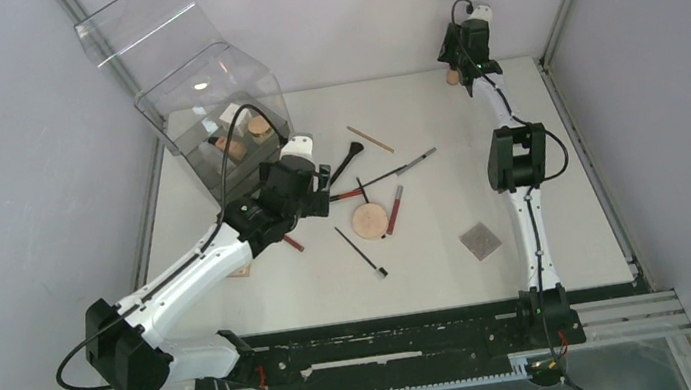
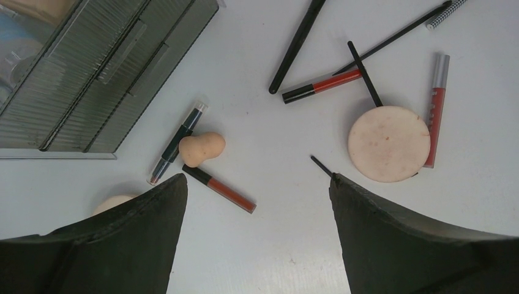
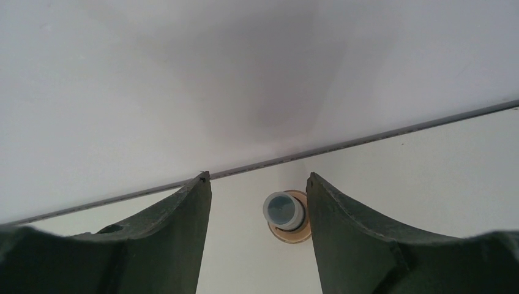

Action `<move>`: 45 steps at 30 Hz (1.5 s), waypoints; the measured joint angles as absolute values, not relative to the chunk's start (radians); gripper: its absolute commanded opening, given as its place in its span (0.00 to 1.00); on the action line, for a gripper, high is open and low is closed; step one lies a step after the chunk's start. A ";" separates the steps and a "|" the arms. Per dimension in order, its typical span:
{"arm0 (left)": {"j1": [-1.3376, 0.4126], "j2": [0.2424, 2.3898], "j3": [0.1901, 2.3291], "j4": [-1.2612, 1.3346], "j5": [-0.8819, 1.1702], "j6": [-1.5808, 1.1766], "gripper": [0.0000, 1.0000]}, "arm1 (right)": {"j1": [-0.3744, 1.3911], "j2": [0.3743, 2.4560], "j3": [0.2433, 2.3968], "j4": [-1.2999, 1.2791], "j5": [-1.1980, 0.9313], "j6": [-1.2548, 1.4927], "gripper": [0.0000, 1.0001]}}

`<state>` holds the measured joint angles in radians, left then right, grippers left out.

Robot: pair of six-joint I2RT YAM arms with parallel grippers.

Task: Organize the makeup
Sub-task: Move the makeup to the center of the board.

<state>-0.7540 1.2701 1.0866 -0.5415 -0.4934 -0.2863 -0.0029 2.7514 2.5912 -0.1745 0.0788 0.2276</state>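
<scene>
The makeup lies scattered mid-table. My left gripper (image 2: 257, 179) hovers open above bare table, nothing between its fingers. Just ahead of it lie a red lip tube (image 2: 221, 189), a peach sponge (image 2: 202, 147) and a dark tube (image 2: 177, 144). Further right are a round tan puff (image 2: 388, 143), another red lip tube (image 2: 436, 110) and thin black brushes (image 2: 297, 43). My right gripper (image 3: 258, 177) is at the far back edge, open. A small beige bottle (image 3: 285, 212) with a clear cap stands between its fingers, close against the right one.
The big clear organizer (image 1: 208, 102) with ribbed drawers (image 2: 110, 67) stands at the back left, two beige bottles inside. A grey square pad (image 1: 480, 240) lies near the right arm. The back wall and table rail (image 3: 367, 139) are right behind the right gripper.
</scene>
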 measured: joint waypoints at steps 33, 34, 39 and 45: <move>-0.752 1.278 1.090 -0.541 -0.496 -0.279 0.90 | -0.021 2.751 2.591 -0.213 0.065 0.362 0.38; -0.752 1.278 1.090 -0.541 -0.496 -0.279 0.90 | -0.022 2.751 2.591 -0.213 0.065 0.364 0.37; -0.752 1.278 1.090 -0.540 -0.496 -0.279 0.90 | -0.024 2.751 2.591 -0.214 0.066 0.369 0.28; -0.752 1.278 1.090 -0.540 -0.498 -0.279 0.90 | -0.024 2.736 2.540 -0.167 0.057 0.376 0.17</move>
<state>-0.7525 1.2781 1.0901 -0.5404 -0.4984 -0.2794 -0.0238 2.7358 2.5397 -0.1665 0.0570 0.3763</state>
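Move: The foundation bottle stands almost under my right hand's open fingers, about 1 cm to the right and level in reach, its middle roughly 6 cm below, with its clear cap just below fingertip height. From that hand, the wooden pencil lies some 14 cm back and 21 cm left, and the silver-capped pen about 22 cm back and 12 cm left, both about 11 cm down. From my left hand the bottle is about 43 cm ahead, 41 cm right and 14 cm lower. I close my right fingers from about two-thirds open onto the foundation bottle's clear cap, pinching it between the two fingertips. As they close, I roll the wrist about 8 degrees, left side rising, and ease the hand down about 1 cm, with only a slight shift right and back. ##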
